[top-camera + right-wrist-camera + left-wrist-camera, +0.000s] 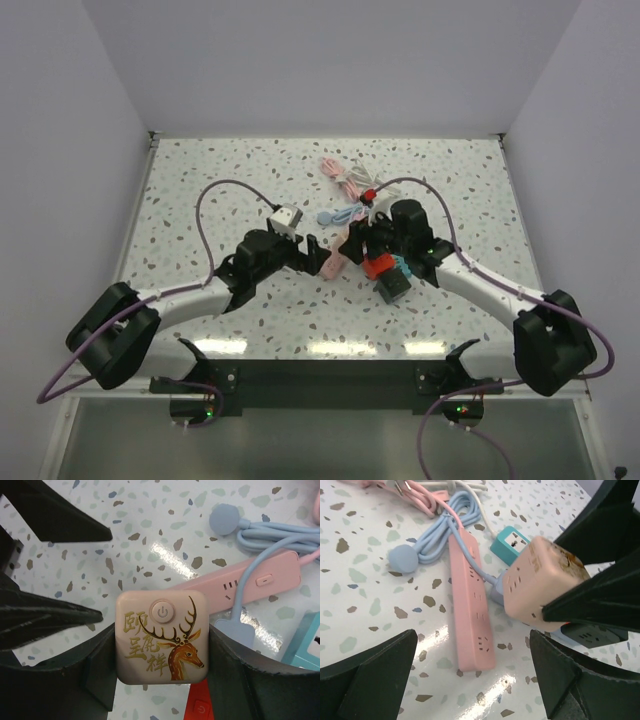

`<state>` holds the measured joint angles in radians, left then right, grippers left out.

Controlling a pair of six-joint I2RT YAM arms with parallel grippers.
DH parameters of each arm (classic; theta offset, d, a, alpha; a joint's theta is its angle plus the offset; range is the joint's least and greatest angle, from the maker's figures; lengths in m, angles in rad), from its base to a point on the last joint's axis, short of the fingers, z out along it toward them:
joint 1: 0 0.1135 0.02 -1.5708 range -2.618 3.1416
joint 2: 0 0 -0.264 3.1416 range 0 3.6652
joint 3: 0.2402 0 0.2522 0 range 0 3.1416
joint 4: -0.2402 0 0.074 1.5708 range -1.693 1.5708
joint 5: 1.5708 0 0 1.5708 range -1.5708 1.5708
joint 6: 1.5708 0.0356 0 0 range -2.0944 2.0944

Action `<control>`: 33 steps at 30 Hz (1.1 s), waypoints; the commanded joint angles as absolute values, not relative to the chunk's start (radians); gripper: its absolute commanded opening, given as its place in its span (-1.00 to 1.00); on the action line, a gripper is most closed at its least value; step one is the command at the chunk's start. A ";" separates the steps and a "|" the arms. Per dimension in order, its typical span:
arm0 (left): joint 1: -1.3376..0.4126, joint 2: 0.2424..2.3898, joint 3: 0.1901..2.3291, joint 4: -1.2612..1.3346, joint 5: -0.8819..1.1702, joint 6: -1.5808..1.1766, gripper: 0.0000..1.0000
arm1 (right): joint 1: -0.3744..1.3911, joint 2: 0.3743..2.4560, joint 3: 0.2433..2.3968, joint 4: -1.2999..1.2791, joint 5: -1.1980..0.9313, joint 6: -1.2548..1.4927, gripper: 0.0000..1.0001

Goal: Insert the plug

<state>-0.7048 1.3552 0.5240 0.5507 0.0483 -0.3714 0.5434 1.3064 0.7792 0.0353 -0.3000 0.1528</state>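
Observation:
My right gripper (160,636) is shut on a pink cube socket (160,637) with a deer picture and a power button, holding it above the table. The left wrist view shows this cube (540,580) at the right. Spread wide, my left gripper (474,650) stands open over the near end of a pink power strip (470,600) and holds nothing. A round light blue plug (403,560) lies on the table to the left of the strip, its blue cable (437,535) coiled and crossing the strip. That cable ends in a light blue block (235,630) beside the cube; whether they touch I cannot tell.
A teal cube socket (512,542) sits beyond the pink cube, and a red one (200,707) lies beneath it. Pink and white cables (345,180) are bundled at the back. Both arms meet mid-table (200,180), with the left gripper (315,250) close to the right gripper (352,245).

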 commanded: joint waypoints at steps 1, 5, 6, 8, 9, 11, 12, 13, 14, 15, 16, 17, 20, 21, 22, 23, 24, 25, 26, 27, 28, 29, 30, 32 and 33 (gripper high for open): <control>-0.667 1.318 0.497 0.520 0.045 -0.353 1.00 | 0.557 1.296 0.744 0.136 -0.291 0.118 -1.00; -0.660 1.338 0.482 0.514 0.040 -0.362 1.00 | 0.594 1.302 0.701 0.181 -0.295 0.106 -1.00; -0.660 1.344 0.482 0.515 0.044 -0.364 1.00 | 0.600 1.307 0.695 0.187 -0.290 0.097 -1.00; -0.660 1.365 0.480 0.522 0.051 -0.370 1.00 | 0.610 1.322 0.681 0.207 -0.285 0.094 -1.00; -0.660 1.373 0.480 0.529 0.060 -0.371 1.00 | 0.612 1.328 0.678 0.213 -0.287 0.094 -1.00; -0.660 1.399 0.477 0.537 0.066 -0.379 1.00 | 0.618 1.339 0.669 0.241 -0.288 0.094 -1.00; -0.660 1.408 0.477 0.541 0.067 -0.380 1.00 | 0.623 1.342 0.664 0.259 -0.285 0.089 -1.00; -0.660 1.425 0.479 0.543 0.066 -0.380 1.00 | 0.626 1.344 0.664 0.264 -0.278 0.086 -1.00; -0.660 1.431 0.480 0.543 0.064 -0.382 1.00 | 0.627 1.351 0.663 0.270 -0.275 0.083 -1.00; -0.660 1.445 0.480 0.542 0.058 -0.382 1.00 | 0.629 1.362 0.664 0.279 -0.269 0.080 -1.00; -0.660 1.450 0.483 0.541 0.057 -0.382 1.00 | 0.629 1.362 0.664 0.285 -0.267 0.077 -1.00; -0.660 1.456 0.482 0.543 0.055 -0.382 1.00 | 0.629 1.371 0.663 0.291 -0.267 0.074 -1.00; -0.660 1.463 0.486 0.535 0.046 -0.380 1.00 | 0.629 1.394 0.667 0.310 -0.268 0.071 -1.00; -0.660 1.462 0.488 0.523 0.040 -0.379 1.00 | 0.629 1.400 0.673 0.313 -0.267 0.072 -1.00; -0.660 1.466 0.488 0.519 0.034 -0.377 1.00 | 0.630 1.408 0.675 0.313 -0.267 0.074 -1.00; -0.660 1.468 0.488 0.515 0.026 -0.376 1.00 | 0.629 1.414 0.678 0.314 -0.268 0.075 -1.00; -0.660 1.468 0.486 0.512 0.025 -0.376 1.00 | 0.630 1.425 0.680 0.321 -0.270 0.075 -1.00; -0.660 1.471 0.485 0.515 0.025 -0.377 1.00 | 0.630 1.431 0.680 0.325 -0.273 0.075 -1.00; -0.660 1.473 0.483 0.520 0.026 -0.379 1.00 | 0.632 1.434 0.680 0.328 -0.276 0.077 -1.00; -0.660 1.476 0.480 0.522 0.026 -0.380 1.00 | 0.630 1.439 0.680 0.331 -0.278 0.078 -1.00; -0.660 1.477 0.479 0.525 0.026 -0.380 1.00 | 0.630 1.440 0.680 0.333 -0.279 0.078 -1.00; -0.661 1.476 0.479 0.529 0.028 -0.380 1.00 | 0.630 1.442 0.680 0.333 -0.279 0.081 -1.00; -0.660 1.473 0.474 0.532 0.029 -0.380 1.00 | 0.630 1.442 0.680 0.333 -0.282 0.081 -1.00; -0.660 1.473 0.472 0.535 0.031 -0.380 1.00 | 0.629 1.439 0.678 0.331 -0.284 0.083 -1.00; -0.660 1.473 0.474 0.535 0.032 -0.380 1.00 | 0.630 1.439 0.677 0.328 -0.285 0.084 -1.00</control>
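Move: The pink strip's middle lies about 7 cm ahead of the open left hand, 5 cm to its right and 10 cm below; the pink cube in the right hand is about 7 cm to the left hand's right, 1 cm ahead and 2 cm higher. From the right hand, the strip is about 6 cm ahead, 2 cm left and 13 cm down, with the red cube some 7 cm right, 1 cm ahead and 12 cm below. Both hands sink beside the pink strip, drifting left: the open left about 7 cm, the cube-holding right 5 cm. ##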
